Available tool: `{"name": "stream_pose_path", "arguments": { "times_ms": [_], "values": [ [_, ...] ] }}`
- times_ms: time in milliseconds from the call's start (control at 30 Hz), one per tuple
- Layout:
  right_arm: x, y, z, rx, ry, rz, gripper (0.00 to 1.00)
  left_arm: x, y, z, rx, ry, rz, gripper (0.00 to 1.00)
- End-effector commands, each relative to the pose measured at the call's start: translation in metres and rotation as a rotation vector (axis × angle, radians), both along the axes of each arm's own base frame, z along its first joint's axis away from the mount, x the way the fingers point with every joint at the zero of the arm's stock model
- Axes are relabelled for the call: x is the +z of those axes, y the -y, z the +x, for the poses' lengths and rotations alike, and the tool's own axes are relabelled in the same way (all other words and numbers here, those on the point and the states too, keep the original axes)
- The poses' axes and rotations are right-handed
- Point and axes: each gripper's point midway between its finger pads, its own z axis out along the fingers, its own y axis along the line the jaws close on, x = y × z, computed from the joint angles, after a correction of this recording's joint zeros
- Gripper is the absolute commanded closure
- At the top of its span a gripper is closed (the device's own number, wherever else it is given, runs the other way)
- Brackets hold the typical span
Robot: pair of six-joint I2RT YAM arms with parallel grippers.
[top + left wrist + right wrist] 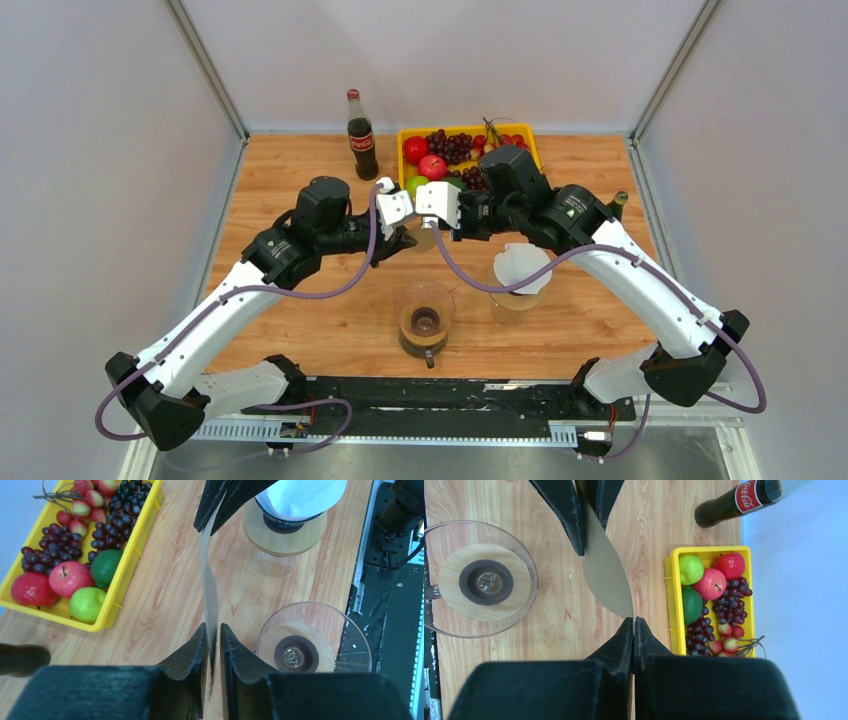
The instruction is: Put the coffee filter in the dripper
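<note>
A flat brownish coffee filter (606, 575) hangs in the air between my two grippers, above the wood table. My right gripper (633, 622) is shut on one corner of it. My left gripper (213, 632) straddles the opposite edge of the coffee filter (210, 585), its jaws a narrow gap apart, with a sliver of table showing beside the paper. The empty glass dripper (424, 318) with a wooden collar stands below and nearer than both grippers, also in the left wrist view (312, 640) and the right wrist view (479, 580).
A second dripper (520, 275) with a white filter in it stands to the right of the glass one. A yellow tray (405, 133) of fruit and a cola bottle (361, 135) sit at the back. The right arm's fingers (225, 505) appear opposite my left jaws.
</note>
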Motion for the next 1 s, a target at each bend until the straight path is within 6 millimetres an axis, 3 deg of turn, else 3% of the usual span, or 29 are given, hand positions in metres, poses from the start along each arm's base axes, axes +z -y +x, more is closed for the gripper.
{"name": "stream_pose_path", "arguments": {
  "times_ms": [0,100,233,300,400,433,467,500,533,567,667,800,967],
  "values": [
    [0.017,-0.008,0.000,0.026,0.030,0.035,1.00,0.019,0.008,0.001,-0.030,0.040,-0.040,0.91],
    [0.024,-0.006,0.010,-0.041,0.045,0.054,0.99,0.021,0.008,0.007,0.004,0.045,-0.059,0.99],
    [0.045,0.000,0.029,-0.223,0.072,0.179,0.61,0.026,0.002,0.022,0.139,0.055,-0.133,1.00],
    [0.057,0.006,0.038,-0.332,0.080,0.274,0.36,0.031,-0.003,0.027,0.212,0.059,-0.204,1.00],
    [0.079,0.020,0.046,-0.519,0.064,0.467,0.15,0.049,-0.018,0.027,0.332,0.059,-0.361,1.00],
    [0.087,0.026,0.047,-0.569,0.053,0.539,0.10,0.045,-0.024,0.032,0.400,0.038,-0.409,1.00],
    [0.092,0.033,0.048,-0.627,0.025,0.619,0.04,0.062,-0.031,0.031,0.422,0.072,-0.484,1.00],
    [0.095,0.038,0.046,-0.655,-0.011,0.688,0.01,0.054,-0.037,0.034,0.478,0.042,-0.511,1.00],
    [0.094,0.041,0.044,-0.670,-0.045,0.739,0.00,0.066,-0.044,0.031,0.495,0.061,-0.570,1.00],
    [0.091,0.044,0.043,-0.685,-0.085,0.784,0.00,0.057,-0.048,0.032,0.533,0.031,-0.591,1.00],
    [0.070,0.052,0.043,-0.725,-0.196,0.834,0.00,0.065,-0.061,0.027,0.554,0.023,-0.683,1.00],
    [0.039,0.059,0.045,-0.738,-0.290,0.816,0.00,0.067,-0.056,0.007,0.435,0.012,-0.730,1.00],
    [0.008,0.046,0.034,-0.658,-0.454,0.777,0.00,0.068,-0.033,-0.026,0.210,-0.072,-0.769,1.00]
  ]
}}
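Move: The paper filter hangs between my hands: its middle is about 2 cm ahead and 2 cm right of my left hand, 1 cm above it, and from my right hand some 2 cm left and 1 cm back. The glass dripper on its carafe lies about 10 cm back, 1 cm right and 16 cm below my left hand. The blue dripper is 5 cm back, 13 cm right and 17 cm below my right hand. I shut my left fingers on the filter's near edge; only then does my right hand open wide and let go, backing off right about 7 cm and forward 5 cm, rising, then sinking again. My left hand keeps its pinch and draws the filter left and up, about 5 cm each way, its fingers swinging up and forward some 45 degrees. ##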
